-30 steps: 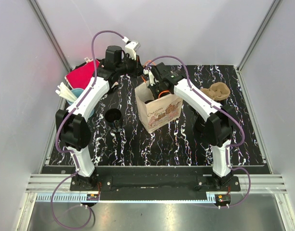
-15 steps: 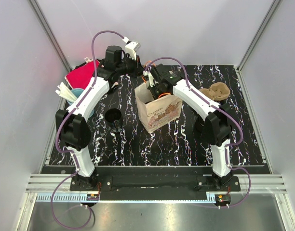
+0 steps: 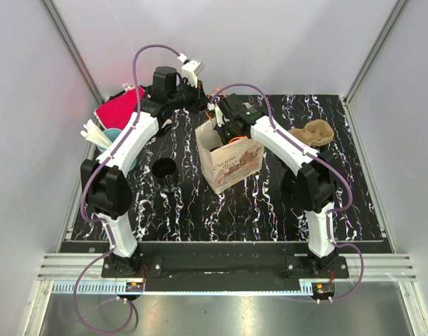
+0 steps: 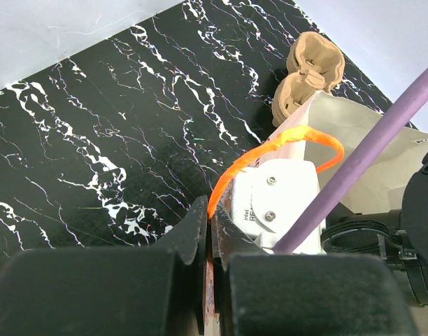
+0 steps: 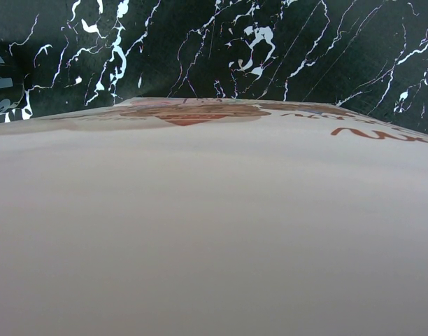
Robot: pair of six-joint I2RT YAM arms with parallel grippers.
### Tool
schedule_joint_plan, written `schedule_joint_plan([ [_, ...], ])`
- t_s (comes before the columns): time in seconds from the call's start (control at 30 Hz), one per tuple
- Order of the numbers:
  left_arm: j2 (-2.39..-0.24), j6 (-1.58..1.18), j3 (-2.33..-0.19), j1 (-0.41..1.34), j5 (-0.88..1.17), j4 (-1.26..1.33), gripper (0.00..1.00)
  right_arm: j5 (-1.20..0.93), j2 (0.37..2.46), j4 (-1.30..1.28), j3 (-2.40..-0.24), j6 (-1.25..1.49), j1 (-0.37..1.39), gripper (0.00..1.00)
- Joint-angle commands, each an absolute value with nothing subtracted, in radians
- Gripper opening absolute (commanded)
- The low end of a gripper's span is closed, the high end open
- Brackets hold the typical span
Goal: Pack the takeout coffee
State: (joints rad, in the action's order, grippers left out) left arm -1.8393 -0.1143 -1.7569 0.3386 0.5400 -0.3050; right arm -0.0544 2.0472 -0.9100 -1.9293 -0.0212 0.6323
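Observation:
A printed paper bag point(image 3: 231, 164) stands open mid-table. My left gripper point(image 3: 207, 105) point(image 4: 210, 212) is shut on the bag's orange handle point(image 4: 291, 136), above the rim. My right gripper point(image 3: 226, 131) reaches down into the bag's mouth. Its fingers do not show in the right wrist view, where the bag's pale wall point(image 5: 214, 231) fills the picture. A black cup point(image 3: 163, 168) stands on the table left of the bag, apart from both grippers.
A brown pulp cup carrier point(image 3: 313, 133) point(image 4: 308, 70) lies right of the bag. At the back left are a red pack point(image 3: 119, 108) and a blue bowl point(image 3: 110, 143) with white sticks. Grey walls close in the black marbled table point(image 3: 221, 210).
My right arm has hardly moved, and neither has the bag. The left arm keeps its hold.

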Motion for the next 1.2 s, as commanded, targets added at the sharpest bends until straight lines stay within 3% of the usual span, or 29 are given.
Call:
schedule_joint_plan([
  [0.0,-1.807,-0.121,-1.764,0.334,0.538,-0.270,0.00,-0.066,2.066,-0.904,-1.919,-0.025,0.641,0.02],
  [0.3,-1.810,-0.121,-1.764,0.333,0.543,-0.273,0.00,-0.086,2.065,-0.904,-1.921,-0.026,0.643,0.37],
  [0.93,-1.813,-0.121,-1.767,0.334,0.548,-0.271,0.00,-0.112,1.953,-0.953,-2.055,-0.081,0.643,0.82],
  [1.1,-1.813,-0.120,-1.767,0.334,0.551,-0.272,0.00,-0.138,1.928,-0.992,-2.134,-0.115,0.643,0.98],
  [1.17,-1.813,-0.120,-1.767,0.334,0.552,-0.272,0.00,-0.143,1.916,-1.006,-2.160,-0.124,0.641,1.00],
])
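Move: The right gripper is already down inside the paper bag, fingers nearly shut, with the bag's middle almost at it, some 2 cm below. The cup in the carrier at the bag's bottom lies about 3 cm to its left and 7 cm below. The carrier's empty pocket is roughly 5 cm ahead, 3 cm right and 12 cm below. From the left gripper, the cup is some 9 cm back, 5 cm right and 20 cm below. Hold the right gripper in place down in the bag and spread its fingers from nearly shut until almost fully open, then draw it up about 6 cm, away from the cup, picking up speed and turning the wrist only slightly. Keep the left gripper still, pinching the orange handle. ##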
